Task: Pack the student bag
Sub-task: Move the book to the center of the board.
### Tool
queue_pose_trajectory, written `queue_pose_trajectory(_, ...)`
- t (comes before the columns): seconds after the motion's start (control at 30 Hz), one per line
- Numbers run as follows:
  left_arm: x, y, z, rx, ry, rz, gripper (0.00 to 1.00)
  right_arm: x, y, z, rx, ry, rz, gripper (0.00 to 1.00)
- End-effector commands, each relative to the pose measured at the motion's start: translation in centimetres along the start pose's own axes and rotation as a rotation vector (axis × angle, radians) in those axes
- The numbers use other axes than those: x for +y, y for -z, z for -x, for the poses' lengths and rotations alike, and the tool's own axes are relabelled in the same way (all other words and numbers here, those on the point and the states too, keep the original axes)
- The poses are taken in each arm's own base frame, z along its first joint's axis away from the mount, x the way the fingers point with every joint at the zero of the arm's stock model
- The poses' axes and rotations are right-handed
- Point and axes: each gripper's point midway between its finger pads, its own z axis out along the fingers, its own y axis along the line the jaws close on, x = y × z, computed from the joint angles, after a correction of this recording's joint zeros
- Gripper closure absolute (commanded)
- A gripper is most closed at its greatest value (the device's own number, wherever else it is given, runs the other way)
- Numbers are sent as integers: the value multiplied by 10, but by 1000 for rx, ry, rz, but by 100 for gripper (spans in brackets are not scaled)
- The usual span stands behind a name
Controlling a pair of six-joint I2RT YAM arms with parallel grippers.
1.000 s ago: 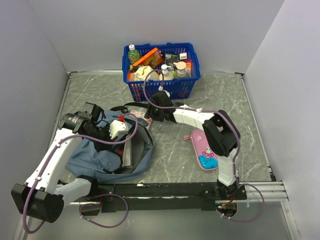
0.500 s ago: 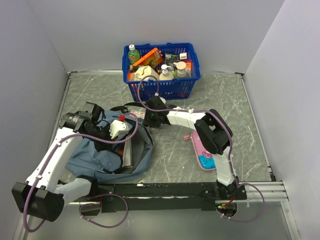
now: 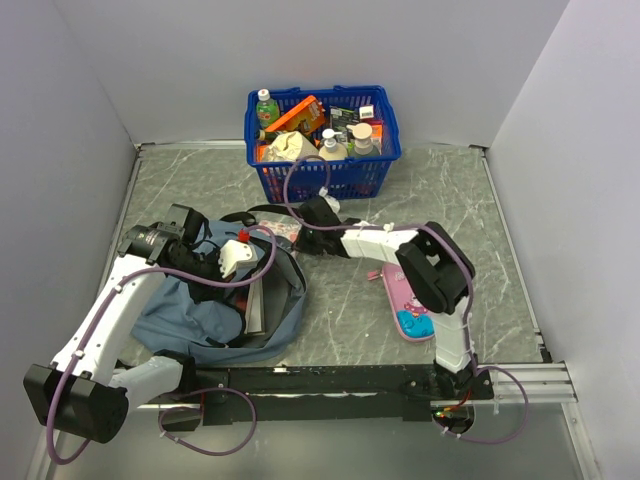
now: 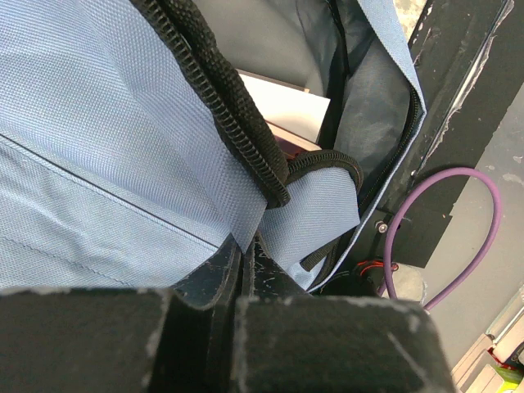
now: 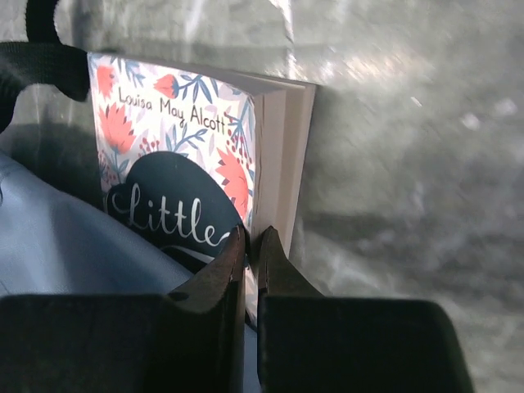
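The student bag point(image 3: 190, 315), grey-blue, lies open at the near left with books inside point(image 3: 258, 305). My left gripper point(image 3: 205, 280) is shut on a fold of the bag's fabric point(image 4: 98, 123) beside the dark zip point(image 4: 221, 90), holding the mouth open; a pale book point(image 4: 282, 106) shows inside. A floral paperback point(image 3: 285, 232) lies on the table against the bag's far edge. My right gripper point(image 3: 305, 235) is low over it. In the right wrist view that gripper point(image 5: 252, 237) is shut on the edge of the book's cover point(image 5: 180, 164), next to the bag's fabric point(image 5: 57, 237).
A blue plastic basket point(image 3: 393, 130) with bottles and packets stands at the back. A pink pencil case point(image 3: 410, 305) lies on the table by the right arm's base. A black strap point(image 5: 41, 61) curls past the book's top corner. Grey walls close in both sides.
My right gripper has shifted toward the floral book and come down on it, and its jaws have gone from open to shut on the cover's edge. The left arm and bag have not moved.
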Motion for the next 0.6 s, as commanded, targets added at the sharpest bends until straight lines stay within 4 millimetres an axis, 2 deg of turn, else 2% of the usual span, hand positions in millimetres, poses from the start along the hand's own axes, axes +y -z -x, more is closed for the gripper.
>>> queue_pose_trajectory(0.0,-3,9,13,-50,-45,-6,99,-60,24,15,-52,-32,-154,100)
queue_pose_trajectory(0.03,-3,9,13,-50,-43,-6,99,-67,28,19,-61,-37,-165,100)
queue_pose_trajectory(0.07,-3,8,13,-53,-42,-8,99,-84,31,22,-66,-49,-195,100)
queue_pose_trajectory(0.1,-3,9,14,-55,-45,-8,99,-87,39,30,-91,-54,-192,100)
queue_pose_trajectory(0.13,-3,8,14,-54,-42,-9,99,-100,42,28,-90,-60,-214,100)
queue_pose_trajectory(0.2,-3,8,14,-55,-43,-10,99,-112,53,40,-121,-73,-226,100)
queue_pose_trajectory(0.23,-3,8,14,-56,-45,-11,99,-122,57,38,-122,-73,-248,100)
queue_pose_trajectory(0.27,-4,9,15,-60,-45,-11,99,-127,65,48,-144,-79,-249,100)
queue_pose_trajectory(0.3,-3,9,15,-61,-48,-8,99,-137,69,47,-150,-77,-270,100)
queue_pose_trajectory(0.43,-3,8,15,-66,-47,-6,99,-152,90,67,-204,-50,-289,100)
queue_pose_trajectory(0.57,-2,5,13,-59,-47,-8,99,-151,107,86,-253,-25,-295,100)
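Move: Little Women is already pinched by its right edge in the right fingers; its middle lies some 6 cm left and 3 cm back of that hand, partly under the bag. The clear middle of the board is about 10 cm to this hand's right and 2 cm back, with the pencil case 29 cm right and 15 cm back, and the bag 18 cm left and 12 cm back. From the left hand that clear spot is roughly 30 cm right, 16 cm ahead, and 14 cm below. Little Women, still pinched by its edge, is drawn out from under the bag by the right hand, which sweeps about 17 cm to the right, low over the board towards the pencil case. The hand turns some 15 degrees clockwise and rises slightly near the end, while the left hand keeps its grip on the bag. ##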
